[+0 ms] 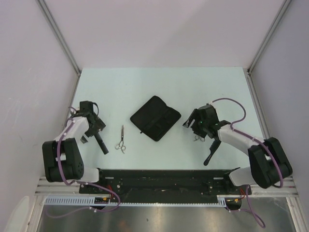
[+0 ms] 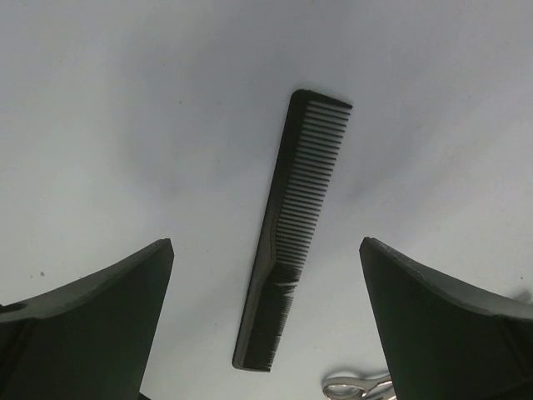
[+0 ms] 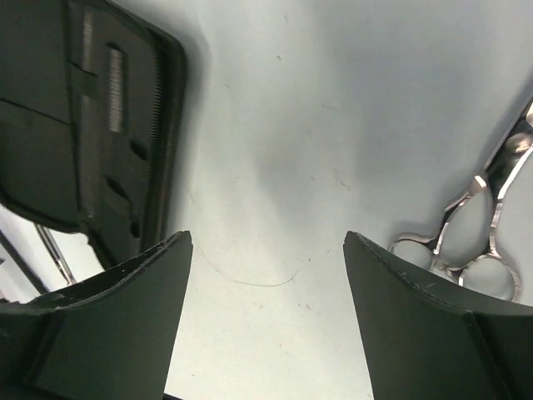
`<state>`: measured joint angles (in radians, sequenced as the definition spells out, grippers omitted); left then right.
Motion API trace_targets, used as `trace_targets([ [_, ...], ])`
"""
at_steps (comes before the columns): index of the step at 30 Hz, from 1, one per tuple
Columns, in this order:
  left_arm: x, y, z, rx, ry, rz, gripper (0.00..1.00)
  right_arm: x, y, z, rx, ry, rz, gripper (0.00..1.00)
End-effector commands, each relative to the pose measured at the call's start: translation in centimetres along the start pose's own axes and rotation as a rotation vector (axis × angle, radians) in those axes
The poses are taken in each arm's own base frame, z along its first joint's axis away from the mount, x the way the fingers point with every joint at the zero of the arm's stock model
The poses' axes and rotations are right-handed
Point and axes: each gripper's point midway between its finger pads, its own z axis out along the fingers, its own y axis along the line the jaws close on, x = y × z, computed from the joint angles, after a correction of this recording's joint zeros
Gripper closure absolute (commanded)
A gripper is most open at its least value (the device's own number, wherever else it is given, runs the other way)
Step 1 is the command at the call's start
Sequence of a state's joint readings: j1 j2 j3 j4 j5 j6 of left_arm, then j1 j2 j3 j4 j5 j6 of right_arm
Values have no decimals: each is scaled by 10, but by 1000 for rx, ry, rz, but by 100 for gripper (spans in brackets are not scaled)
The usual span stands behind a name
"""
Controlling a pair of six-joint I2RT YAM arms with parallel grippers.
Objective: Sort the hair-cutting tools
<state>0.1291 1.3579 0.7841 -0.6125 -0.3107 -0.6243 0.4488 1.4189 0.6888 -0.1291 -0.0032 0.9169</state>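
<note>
A long narrow black comb (image 1: 102, 144) (image 2: 291, 225) lies flat on the table, just in front of my left gripper (image 1: 92, 131) (image 2: 266, 242), which hangs open above it without touching. One pair of silver scissors (image 1: 120, 140) lies to its right; its ring handle (image 2: 358, 387) shows at the bottom edge of the left wrist view. My right gripper (image 1: 193, 124) (image 3: 268, 236) is open over bare table with nothing between its fingers. A second pair of scissors (image 1: 199, 138) (image 3: 475, 233) lies just to its right. A black handled comb (image 1: 211, 153) rests nearer the right arm's base.
A flat black fabric case (image 1: 155, 117) (image 3: 83, 125) lies open in the middle of the table, left of my right gripper. A black rail (image 1: 159, 176) runs along the near edge between the arm bases. Grey walls enclose the table on three sides.
</note>
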Motion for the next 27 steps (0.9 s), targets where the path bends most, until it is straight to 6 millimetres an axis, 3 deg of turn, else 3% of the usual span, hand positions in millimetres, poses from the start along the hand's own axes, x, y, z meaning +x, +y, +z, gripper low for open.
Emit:
trace_targets([
  [1, -26, -22, 6, 65, -2, 86, 1, -33, 0, -29, -25, -112, -121, 22],
  [6, -28, -37, 16, 153, 26, 125, 13, -52, 6, -39, -88, -127, -109, 23],
  [14, -25, -30, 34, 172, 84, 117, 33, -75, 10, -45, -82, -163, -137, 25],
  [20, -22, -33, 48, 180, 118, 114, 43, -88, 10, -47, -81, -183, -122, 25],
  [27, -22, -25, 54, 172, 129, 96, 46, -97, 6, -41, -78, -188, -95, 25],
])
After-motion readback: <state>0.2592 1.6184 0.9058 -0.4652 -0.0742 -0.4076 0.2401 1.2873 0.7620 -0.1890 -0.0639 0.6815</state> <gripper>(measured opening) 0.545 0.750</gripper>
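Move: My left hand hangs some 4 cm above the left comb; its middle lies about 2 cm back and 3 cm right of me, with the toothed far end reaching out ahead. The left scissors lie about 13 cm right of that comb's middle, level with it. From my right hand, the right scissors are about 9 cm right and 3 cm back, the right comb 15 cm right and 14 cm back, the open case 21 cm left and 5 cm ahead. I slide my left hand forward about 5 cm along the left comb while sinking 3 cm, turning roughly 10 degrees clockwise and closing the wide-open fingers to about half, one on each side of the comb's far end. Meanwhile I take my right hand away from the case, right and up by about 6 cm each and then forward too, fingers staying open and tipping up some 10 degrees. ##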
